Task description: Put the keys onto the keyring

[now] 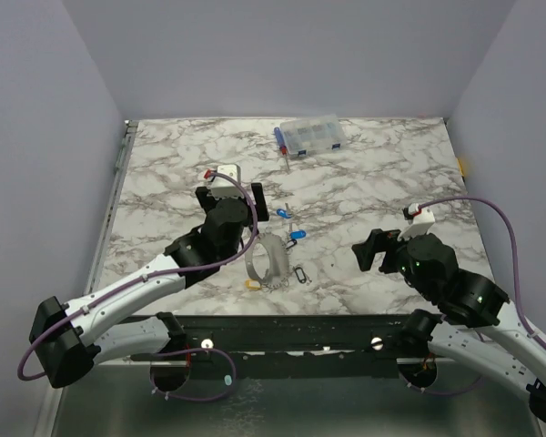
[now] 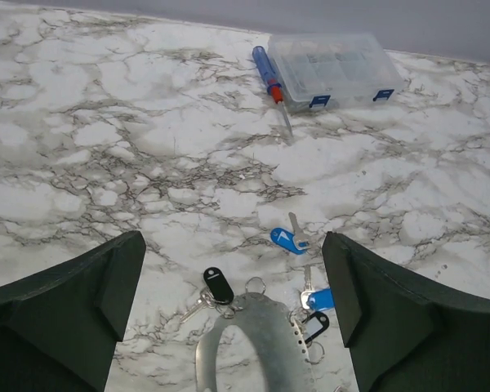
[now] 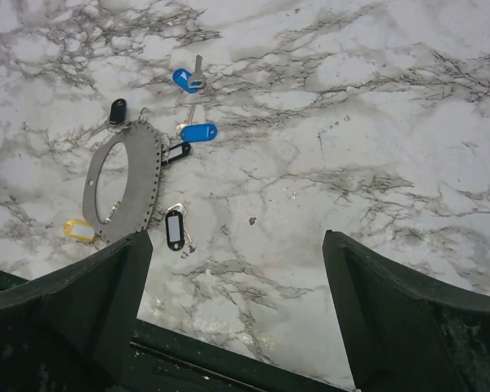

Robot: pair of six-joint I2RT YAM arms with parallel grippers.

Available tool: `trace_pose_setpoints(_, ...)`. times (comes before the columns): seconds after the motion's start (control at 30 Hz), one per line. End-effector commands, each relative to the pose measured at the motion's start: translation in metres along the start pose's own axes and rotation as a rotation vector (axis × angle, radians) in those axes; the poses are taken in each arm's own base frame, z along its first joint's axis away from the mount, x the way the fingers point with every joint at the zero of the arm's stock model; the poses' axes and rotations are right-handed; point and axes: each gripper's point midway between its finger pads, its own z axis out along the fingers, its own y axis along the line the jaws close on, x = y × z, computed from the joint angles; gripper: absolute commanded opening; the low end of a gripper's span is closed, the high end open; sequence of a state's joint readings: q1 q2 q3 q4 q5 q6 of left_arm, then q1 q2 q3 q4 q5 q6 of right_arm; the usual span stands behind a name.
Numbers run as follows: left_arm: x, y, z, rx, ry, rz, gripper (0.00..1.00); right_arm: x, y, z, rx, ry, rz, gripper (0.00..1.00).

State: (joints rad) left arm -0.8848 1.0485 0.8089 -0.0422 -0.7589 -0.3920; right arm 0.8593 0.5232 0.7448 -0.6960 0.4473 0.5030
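The keyring (image 1: 257, 255) is a large silver-grey hoop lying flat near the table's front centre, with a short chain at its near end. It also shows in the left wrist view (image 2: 265, 327) and the right wrist view (image 3: 143, 175). Keys lie around it: two blue tags (image 1: 297, 235) (image 2: 284, 239) (image 3: 198, 131), a yellow tag (image 1: 252, 283) (image 3: 78, 230), a black tag (image 2: 218, 285) and dark-outlined clear tags (image 1: 299, 273) (image 3: 174, 229). My left gripper (image 1: 255, 208) (image 2: 233, 245) is open and empty, just behind the hoop. My right gripper (image 1: 369, 250) (image 3: 237, 238) is open and empty, to the right of the keys.
A clear compartment box with blue clips (image 1: 311, 135) (image 2: 333, 68) stands at the back of the marble table. A blue-handled screwdriver (image 1: 280, 141) (image 2: 267, 72) lies beside it on the left. The table's dark front edge (image 3: 229, 359) is close under my right gripper.
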Motion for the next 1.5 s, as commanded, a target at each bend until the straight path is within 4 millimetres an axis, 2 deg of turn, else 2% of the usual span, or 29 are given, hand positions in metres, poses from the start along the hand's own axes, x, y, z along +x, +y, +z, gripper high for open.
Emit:
trace_pose_setpoints(0.0,-0.015,0.007,-0.006,-0.023,-0.003,0.038,0.99,0.001,0.003,0.001,-0.017,0.001,-0.008,0.96)
trace_pose_setpoints(0.1,-0.017,-0.001,-0.017,0.068,0.02,0.078,0.99,0.001,0.003,0.001,-0.016,0.001,-0.008,0.96)
trace_pose_setpoints(0.27,-0.037,0.01,-0.038,0.103,0.013,0.161,0.99,0.002,0.005,0.001,-0.024,0.005,-0.009,0.96)
trace_pose_setpoints(0.37,-0.037,0.01,-0.042,0.129,0.055,0.262,0.99,0.002,0.006,0.002,-0.032,0.008,-0.017,0.96)
trace_pose_setpoints(0.57,-0.001,0.03,-0.025,0.028,0.182,0.534,0.99,-0.001,0.018,0.003,-0.095,0.0,-0.043,0.97)
trace_pose_setpoints(0.67,0.023,0.041,-0.011,-0.005,0.212,0.612,0.99,0.001,0.038,0.011,-0.182,0.011,-0.067,0.97)
trace_pose_setpoints(0.83,0.043,0.037,-0.001,0.017,0.24,0.54,0.99,0.008,0.091,0.042,-0.308,0.153,-0.097,0.95)
trace_pose_setpoints(0.9,0.048,0.048,0.002,-0.018,0.246,0.525,0.99,0.009,0.108,0.06,-0.326,0.196,-0.107,0.95)
trace_pose_setpoints(1.0,0.039,0.067,0.003,-0.118,0.216,0.481,0.99,0.011,0.131,0.088,-0.362,0.228,-0.133,0.94)
trace_pose_setpoints(1.1,0.02,0.086,0.0,-0.214,0.161,0.415,0.98,0.023,0.146,0.12,-0.354,0.291,-0.158,0.92)
trace_pose_setpoints(1.23,0.0,0.108,-0.004,-0.288,0.108,0.326,0.98,0.044,0.154,0.163,-0.316,0.373,-0.214,0.86)
trace_pose_setpoints(1.33,-0.006,0.114,-0.004,-0.291,0.094,0.294,0.96,0.052,0.162,0.186,-0.337,0.415,-0.218,0.75)
trace_pose_setpoints(1.47,-0.007,0.114,-0.004,-0.267,0.097,0.278,0.95,0.061,0.166,0.213,-0.378,0.466,-0.181,0.74)
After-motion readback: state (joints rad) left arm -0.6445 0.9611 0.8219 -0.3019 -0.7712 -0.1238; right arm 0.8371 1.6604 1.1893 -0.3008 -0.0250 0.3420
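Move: The metal keyring lies about 23 cm to the left of the right hand and some 7 cm ahead, roughly 20 cm below it. The near black tag is about 14 cm left and 2 cm ahead; the near blue tag is 15 cm left and 16 cm ahead; the far black tag is 27 cm left and 16 cm ahead. From the left hand the keyring is some 7 cm right, 4 cm back and 23 cm down. Leftward, after a short wait, the right hand sweeps about 20 cm towards the metal keyring, also going some 10 cm forward and 10 cm down, turning counter-clockwise and tipping its fingers down while they narrow somewhat, still open. The left hand lifts about 5 cm, dips well below its starting height with its left side rolling up, then swings left, climbing again, away from the keyring with fingers open. ##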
